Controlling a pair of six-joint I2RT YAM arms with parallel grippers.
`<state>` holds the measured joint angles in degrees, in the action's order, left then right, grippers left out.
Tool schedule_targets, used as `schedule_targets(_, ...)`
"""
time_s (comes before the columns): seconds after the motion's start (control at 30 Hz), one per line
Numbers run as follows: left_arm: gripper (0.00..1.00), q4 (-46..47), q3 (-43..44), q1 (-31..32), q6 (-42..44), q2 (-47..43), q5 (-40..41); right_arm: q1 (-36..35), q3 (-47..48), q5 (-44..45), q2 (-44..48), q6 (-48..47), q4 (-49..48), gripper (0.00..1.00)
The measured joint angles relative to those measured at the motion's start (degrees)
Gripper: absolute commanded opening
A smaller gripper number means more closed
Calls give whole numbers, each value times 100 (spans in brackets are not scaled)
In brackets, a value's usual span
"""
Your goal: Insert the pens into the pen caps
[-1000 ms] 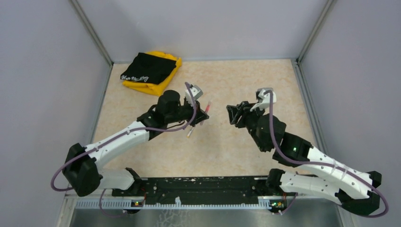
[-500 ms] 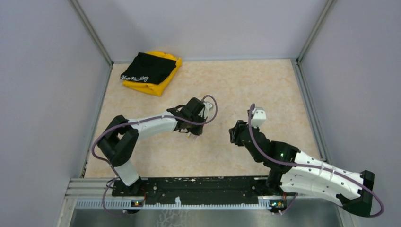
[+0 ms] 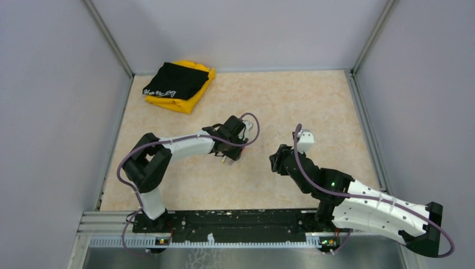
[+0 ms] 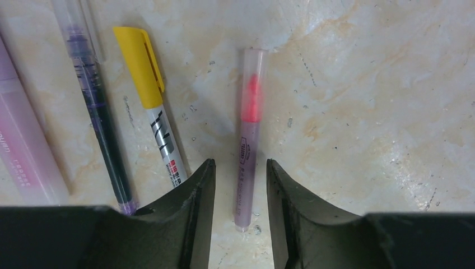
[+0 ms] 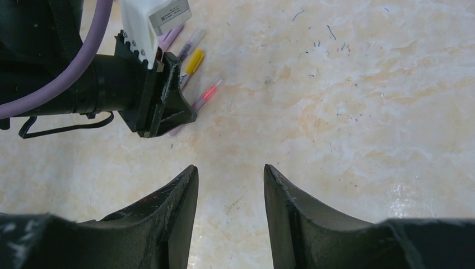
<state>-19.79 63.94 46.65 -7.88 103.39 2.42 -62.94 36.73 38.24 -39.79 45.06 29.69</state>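
Observation:
Three pens lie side by side on the table in the left wrist view. The pinkish-red pen wears a clear cap over its tip and lies between the jaws of my left gripper, which is open with a gap on each side. Left of it lie a white pen with an orange-yellow cap, and a black pen with a lilac cap. My right gripper stands open and empty over bare table, facing the left gripper and the pinkish-red pen.
A wider pink translucent barrel lies at the left edge of the left wrist view. A folded black and yellow cloth sits at the back left corner. Grey walls enclose the table; a black rail runs along the near edge.
My left gripper came down from mid-air to the table with the pinkish-red pen and opened, leaving it lying there. My right arm drew back towards the near side.

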Motion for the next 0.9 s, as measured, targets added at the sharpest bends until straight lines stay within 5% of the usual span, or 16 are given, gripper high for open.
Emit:
schedule_targets(0.27, 51, 190, -203, -2, 2, -761, 59, 4, 17, -92, 33, -420, 13, 54)
schedule_targets(0.57, 62, 1639, -1722, -2, -70, -4059, 450, 59, 444, -570, 612, -1609, -35, 76)
schedule_targets(0.73, 81, 1871, -2175, -2, -179, -5510, 1054, 61, 507, -691, 1071, -2282, -160, 84)
schedule_targets(0.8, 98, 1814, -2297, -2, -205, -5980, 1298, 63, 507, -697, 1217, -2544, -205, 88)
schedule_targets(0.9, 99, 1622, -2363, -2, -282, -6529, 1661, 72, 507, -686, 1471, -2953, -293, 95)
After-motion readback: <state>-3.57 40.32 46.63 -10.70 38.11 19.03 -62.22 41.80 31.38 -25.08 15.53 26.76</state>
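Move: The capped red pen lies on the table between the left hand's open fingertips, its middle roughly 1 cm ahead, 1 cm right and 1 cm below. From that hand, the yellow-capped pen is about 4 cm ahead and 2 cm left, the black pen 7 cm ahead and 3 cm left, and the pink highlighter 10 cm ahead and 6 cm left. From the right hand, the red pen lies some 10 cm ahead, 12 cm left and 16 cm lower. The left hand, already free of the red pen, lifts off it almost straight up and then also swings left and a little back, about 27 cm up in all, tipping from pointing down to well raised, some 60 degrees, as its fingers spread from under half to fully open. The right hand, holding nothing, waits briefly, then rises too, tilting its fingers up and turning somewhat counter-clockwise while they open nearly wide. ##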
